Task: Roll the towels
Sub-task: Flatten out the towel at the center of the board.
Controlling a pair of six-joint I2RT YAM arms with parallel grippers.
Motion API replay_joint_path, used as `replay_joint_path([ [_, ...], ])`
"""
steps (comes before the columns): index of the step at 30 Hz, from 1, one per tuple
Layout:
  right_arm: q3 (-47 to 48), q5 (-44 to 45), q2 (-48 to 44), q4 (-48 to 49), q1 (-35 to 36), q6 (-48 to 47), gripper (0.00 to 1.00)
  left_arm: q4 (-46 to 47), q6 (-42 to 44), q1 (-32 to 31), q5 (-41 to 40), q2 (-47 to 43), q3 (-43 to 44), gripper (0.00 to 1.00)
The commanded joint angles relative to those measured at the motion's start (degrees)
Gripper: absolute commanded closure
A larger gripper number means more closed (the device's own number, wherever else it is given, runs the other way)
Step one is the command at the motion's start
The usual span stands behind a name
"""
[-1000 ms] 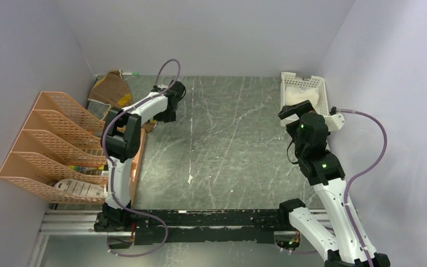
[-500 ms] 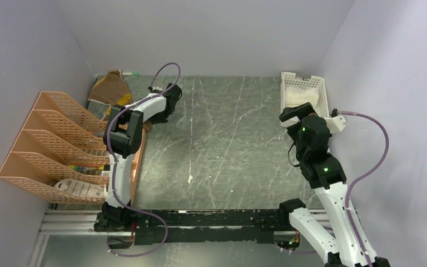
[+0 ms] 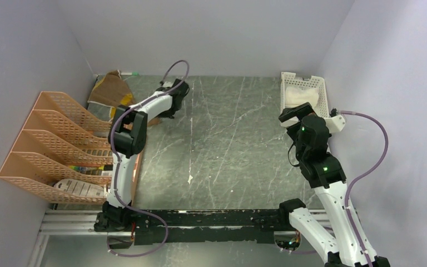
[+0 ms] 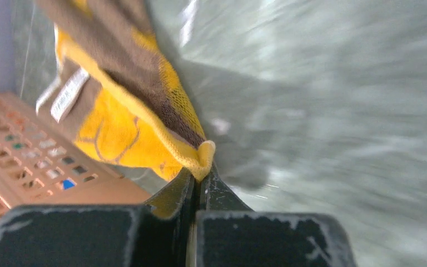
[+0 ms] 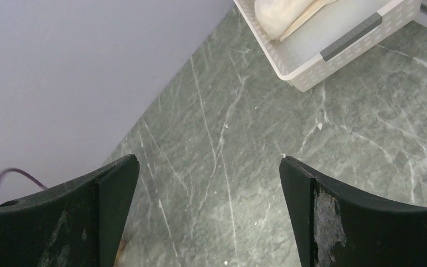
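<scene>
The brown towel with mustard-yellow patches (image 3: 111, 89) lies crumpled in the far left corner. In the left wrist view this towel (image 4: 128, 94) hangs from my left gripper (image 4: 203, 172), which is shut on its yellow corner. From above, the left gripper (image 3: 164, 114) sits partly under its own forearm, to the right of the towel heap. The cream-white towel (image 3: 300, 95) lies rolled inside the white basket (image 3: 325, 92) at the far right; the right wrist view shows that cream towel (image 5: 281, 14) too. My right gripper (image 5: 208, 167) hangs wide open above bare table, just in front of the basket.
An orange mesh file rack (image 3: 55, 139) stands along the left wall, its side close by in the left wrist view (image 4: 28, 150). The rack's front edge shows beside the left arm. Grey walls close in on the left, back and right. The white basket (image 5: 333, 61) sits against the right wall.
My left gripper has gone from open to shut on the brown towel's yellow corner, and its wrist has shifted right. The right arm has barely moved and stays open.
</scene>
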Motion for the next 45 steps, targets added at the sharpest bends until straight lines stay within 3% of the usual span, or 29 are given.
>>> replay_joint_path([
  [1,-0.06,1.79,0.29,-0.68,0.29,-1.73,0.00,0.45,3.09,-9.32,4.67,-4.07,14.81,0.93],
  [4,0.17,4.16,0.04,-0.93,0.30,-3.65,0.00,-1.72,6.88,-18.06,9.56,-1.90,29.42,0.93],
  [7,0.60,6.44,-0.27,-1.43,0.33,-5.07,0.00,0.21,8.28,-27.05,15.38,-1.63,37.45,0.93],
  [9,1.06,7.31,-0.28,-1.79,0.32,-6.15,0.00,3.56,7.74,-31.55,19.34,-5.04,36.09,0.93],
  [13,2.03,9.82,-0.58,-3.24,0.36,-7.84,0.00,12.29,5.79,-35.16,23.89,-18.72,22.44,0.93],
  [16,0.86,11.21,-1.68,-2.76,0.30,-9.06,0.00,13.07,5.54,-34.19,17.04,-30.73,13.34,0.93],
  [19,-2.02,8.55,-2.79,0.56,0.30,-12.10,0.00,10.03,2.64,-26.21,15.12,-39.82,5.39,0.93],
  [21,-5.89,1.89,-3.30,6.90,0.35,-17.96,0.00,7.84,1.25,-20.03,17.01,-43.45,1.38,0.93],
  [24,-12.48,-15.80,-2.95,17.42,0.32,-29.73,0.00,8.56,1.91,-16.24,18.01,-47.43,-5.00,0.93],
  [25,-14.05,-23.22,-2.20,20.49,0.34,-32.19,0.00,8.72,2.10,-15.69,18.38,-48.07,-6.49,0.93],
  [28,-15.67,-33.29,1.27,22.65,0.37,-34.85,0.00,9.40,2.85,-14.11,21.19,-48.75,-10.29,0.93],
  [34,-16.96,-42.07,3.52,26.58,0.38,-35.22,0.00,11.21,7.07,-13.52,29.15,-46.70,-11.52,0.93],
  [38,-17.10,-51.03,6.32,29.28,1.35,-36.96,0.01,10.99,8.31,-13.49,28.37,-45.78,-9.99,0.93],
  [42,-20.13,-45.71,6.19,33.56,9.58,-38.87,0.00,9.82,9.14,-12.73,25.44,-44.96,-8.53,0.93],
  [45,-20.93,-32.52,7.15,35.67,26.26,-42.24,0.02,8.14,8.85,-10.64,24.18,-43.57,-7.68,0.93],
])
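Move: The left hand, low over the board, already pinches the brown-and-yellow towel's near right corner; the board's centre lies about 30 cm to its right and 12 cm back. The towel's middle is some 12 cm left and 7 cm ahead, the orange tray's about 32 cm left and 14 cm back. From the raised right hand, the towel's middle is roughly 75 cm left, 25 cm ahead and 30 cm below. Left hand lifts its pinched towel, sweeps 40 cm right, then back left; open right hand approaches leftward. ##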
